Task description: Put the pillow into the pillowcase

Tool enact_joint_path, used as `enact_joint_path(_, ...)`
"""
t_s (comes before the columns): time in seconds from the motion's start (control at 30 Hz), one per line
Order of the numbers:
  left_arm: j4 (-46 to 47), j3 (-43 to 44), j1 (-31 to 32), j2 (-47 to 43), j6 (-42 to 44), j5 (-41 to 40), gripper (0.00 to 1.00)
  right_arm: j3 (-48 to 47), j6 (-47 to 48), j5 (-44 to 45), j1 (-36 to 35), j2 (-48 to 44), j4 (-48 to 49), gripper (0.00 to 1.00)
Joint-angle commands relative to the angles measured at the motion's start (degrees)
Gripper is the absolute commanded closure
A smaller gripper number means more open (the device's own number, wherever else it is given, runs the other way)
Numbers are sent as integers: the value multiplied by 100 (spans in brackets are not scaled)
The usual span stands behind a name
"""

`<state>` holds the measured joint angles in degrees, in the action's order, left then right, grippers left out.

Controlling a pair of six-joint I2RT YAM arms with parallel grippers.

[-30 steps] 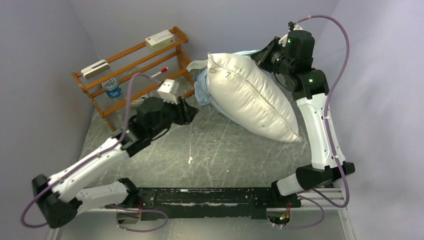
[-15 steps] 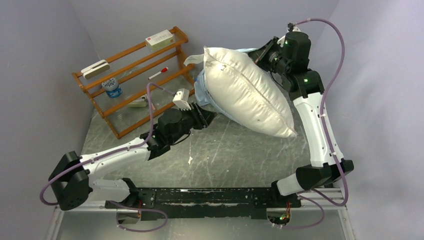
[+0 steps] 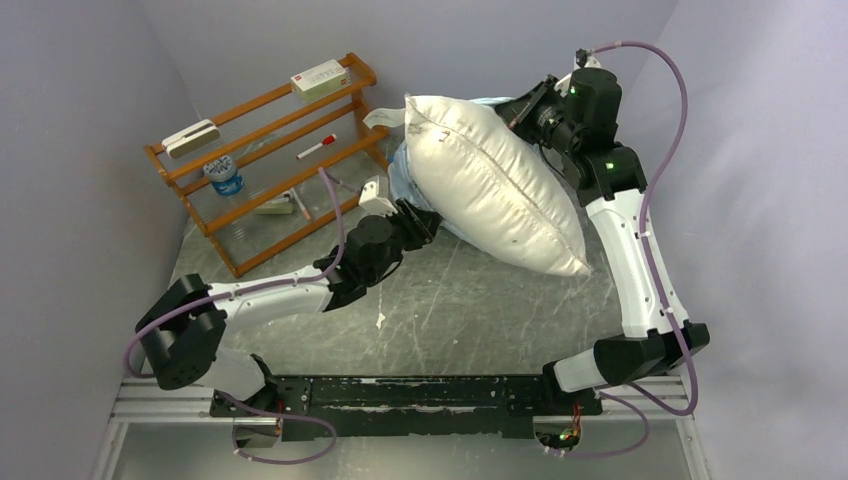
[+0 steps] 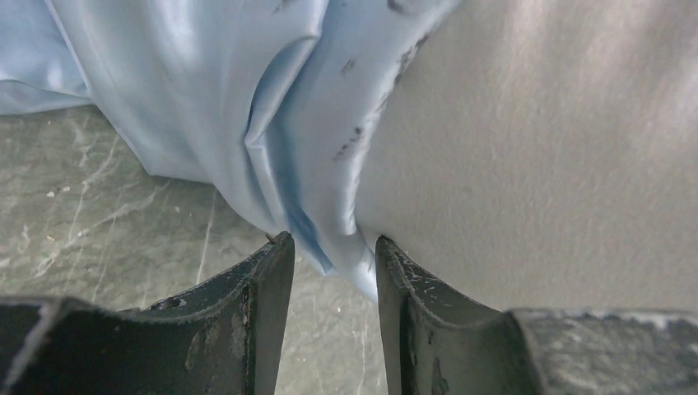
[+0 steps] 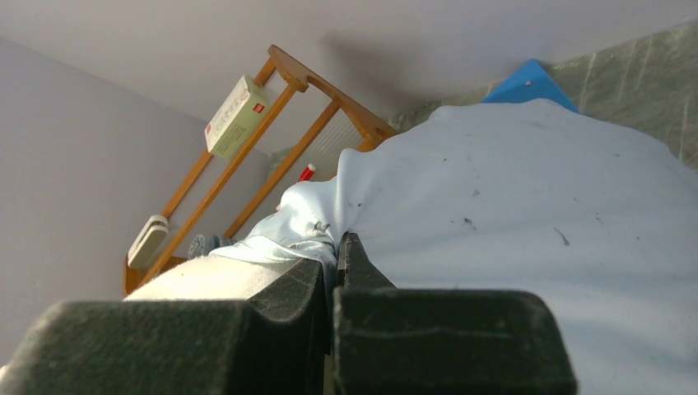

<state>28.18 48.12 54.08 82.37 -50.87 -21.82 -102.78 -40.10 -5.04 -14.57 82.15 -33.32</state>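
The plump white pillow [image 3: 495,185] lies tilted at the back of the table, its upper end raised. The pale-blue pillowcase [image 3: 403,185] bunches under and behind its left side. My right gripper [image 3: 520,108] is at the pillow's top right, shut on a fold of the pillowcase [image 5: 527,214], and a bit of pillow [image 5: 214,278] shows beside its fingers. My left gripper [image 3: 425,222] is at the pillow's lower left edge. Its jaws are open, and a hanging fold of pillowcase [image 4: 206,90] dips between the fingertips [image 4: 280,255]. The pillow [image 4: 560,148] presses against the right finger.
A wooden rack [image 3: 270,150] stands at the back left with a box [image 3: 318,77], a red marker [image 3: 315,146] and a small bottle [image 3: 225,178]. Walls close in on the left, back and right. A bright-blue sheet corner [image 5: 527,82] shows behind the pillowcase.
My left arm has swung right and forward from near the rack to the pillow's lower left edge. The pillow's top end has shifted slightly left. The right gripper stays shut.
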Motion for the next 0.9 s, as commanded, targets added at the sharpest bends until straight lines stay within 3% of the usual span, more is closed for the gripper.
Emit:
enact_joint_path(0.0, 509, 302, 17, 128, 89, -628, 54, 76, -107, 23, 83, -290, 760, 100)
enact_joint_path(0.23, 639, 516, 17, 456, 218, -797, 54, 442, -176, 22, 85, -439, 1010, 100)
enact_joint_path(0.4, -94, 891, 21, 702, 16, -1122, 55, 608, -275, -74, 85, -459, 1184, 100)
enact_joint_path(0.77, -357, 1297, 17, 1179, -121, -1564, 53, 893, -324, -14, 85, -525, 1366, 100)
enact_joint_path(0.87, -11, 1104, 20, 1252, -235, -1565, 52, 926, -317, 27, 86, -557, 1406, 100)
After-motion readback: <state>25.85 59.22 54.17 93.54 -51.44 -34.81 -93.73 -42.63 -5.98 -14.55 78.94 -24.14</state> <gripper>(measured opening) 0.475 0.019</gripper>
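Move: The left hand, its fingers half open, has the hanging edge of the pillowcase about 6 cm ahead, 2 cm to its right and about level. The pillow's middle is some 6 cm ahead, 10 cm right and 6 cm higher; the near end of the wooden rack is roughly 16 cm ahead, 12 cm left and 12 cm lower. From the right hand, shut on the pillowcase's rim, that hanging edge is about 4 cm back, 9 cm left and 20 cm below. The left hand slides about 5 cm forward towards the hanging pillowcase edge beside the pillow, rising slightly before it sinks again, and turns some 15 degrees counter-clockwise so that the half-open fingers point more nearly forward and straddle the cloth without closing. The right hand keeps its pinch on the pillowcase's rim high up, sinking only about 1 cm, and so keeps pillow and pillowcase hanging in front of the left fingers. ##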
